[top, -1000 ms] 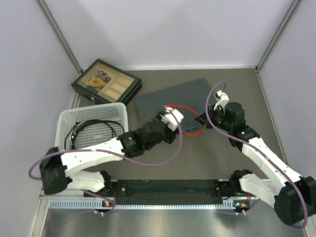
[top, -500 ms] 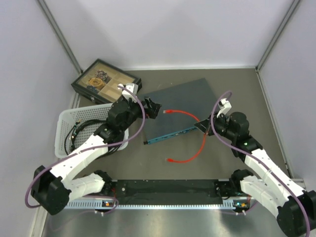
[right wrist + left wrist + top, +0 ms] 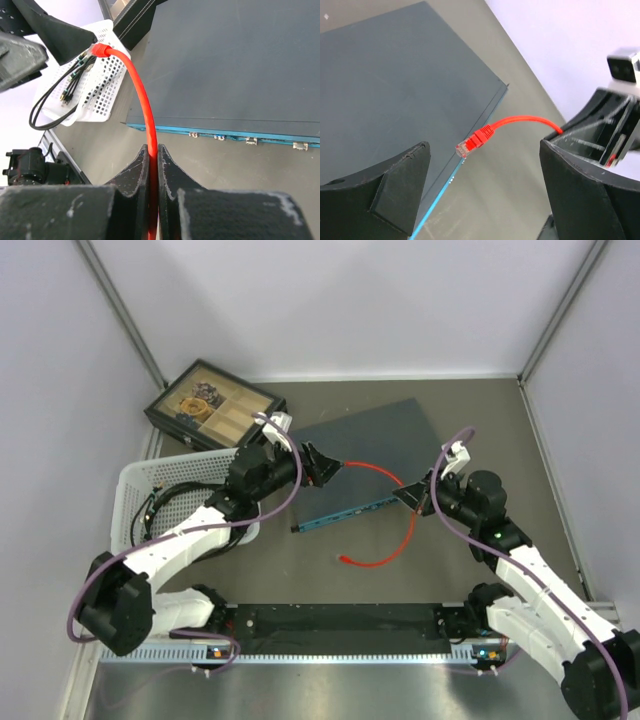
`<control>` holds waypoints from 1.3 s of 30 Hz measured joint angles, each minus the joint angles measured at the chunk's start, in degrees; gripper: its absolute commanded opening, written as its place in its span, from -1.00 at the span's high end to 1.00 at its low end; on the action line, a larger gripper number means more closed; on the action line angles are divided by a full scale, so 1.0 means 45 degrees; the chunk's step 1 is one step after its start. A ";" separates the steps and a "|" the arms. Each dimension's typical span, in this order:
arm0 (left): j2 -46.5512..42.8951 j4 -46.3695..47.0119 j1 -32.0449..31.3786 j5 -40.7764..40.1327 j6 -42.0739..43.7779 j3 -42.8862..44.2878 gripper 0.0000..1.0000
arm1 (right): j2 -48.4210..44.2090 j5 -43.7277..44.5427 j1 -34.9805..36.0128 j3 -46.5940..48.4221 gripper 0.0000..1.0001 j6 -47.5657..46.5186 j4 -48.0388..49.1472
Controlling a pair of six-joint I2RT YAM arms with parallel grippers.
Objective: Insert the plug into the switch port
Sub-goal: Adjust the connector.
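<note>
The switch (image 3: 372,445) lies flat mid-table, its teal port edge (image 3: 350,512) facing the near side. My right gripper (image 3: 412,495) is shut on the red cable (image 3: 385,472), which runs up between its fingers (image 3: 153,147). The cable arches left over the switch (image 3: 235,65) and ends in the plug (image 3: 336,465), which hangs in the air. My left gripper (image 3: 325,462) is open wide. In the left wrist view the plug (image 3: 466,147) floats between the left gripper's (image 3: 484,145) fingers, touching neither, above the switch (image 3: 395,90).
A white perforated basket (image 3: 135,485) holding black cables stands at the left. A black compartmented tray box (image 3: 215,405) sits behind it. The cable's other end (image 3: 346,560) lies on the table in front of the switch. A black rail (image 3: 340,625) runs along the near edge.
A second ago my left gripper was partly closed at the plug over the switch's front. It opened wide, pulled back left, then edged right toward the plug. The right gripper kept holding the cable.
</note>
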 measured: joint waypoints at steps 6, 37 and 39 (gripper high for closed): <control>0.0180 0.1132 0.0000 0.0967 0.1564 -0.0539 -0.79 | 0.0053 -0.0248 0.0000 -0.0073 1.00 0.0223 0.0340; 0.1083 0.2948 0.0238 0.5887 0.7062 -0.0743 1.00 | 0.0097 -0.1239 0.0000 -0.0087 0.94 0.0058 0.0665; 0.1073 0.2725 0.0243 0.5882 0.7028 -0.0670 1.00 | 0.0097 -0.1239 0.0000 -0.0087 0.59 -0.0058 0.0651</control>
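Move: The red cable's free plug sits just off the left hand's open fingertips, about 3 cm to the right and 1 cm ahead, at nearly the same height. From the left hand, the switch's middle is roughly 8 cm right, 3 cm ahead and 20 cm down; the cable's other plug is some 20 cm back, 4 cm right and 10 cm lower. From the right hand, the free plug is about 13 cm left, 6 cm ahead and slightly higher. The red plug is taken between the left fingers, which shut on its sides while the hand eases back and to the right, about 4.5 cm in all, and slightly down. The hand swings clockwise nearly 30 degrees to point mostly right and rolls, its left side rising. The right fingers keep their pinch on the cable, drifting about 1 cm back and left and a little up. ##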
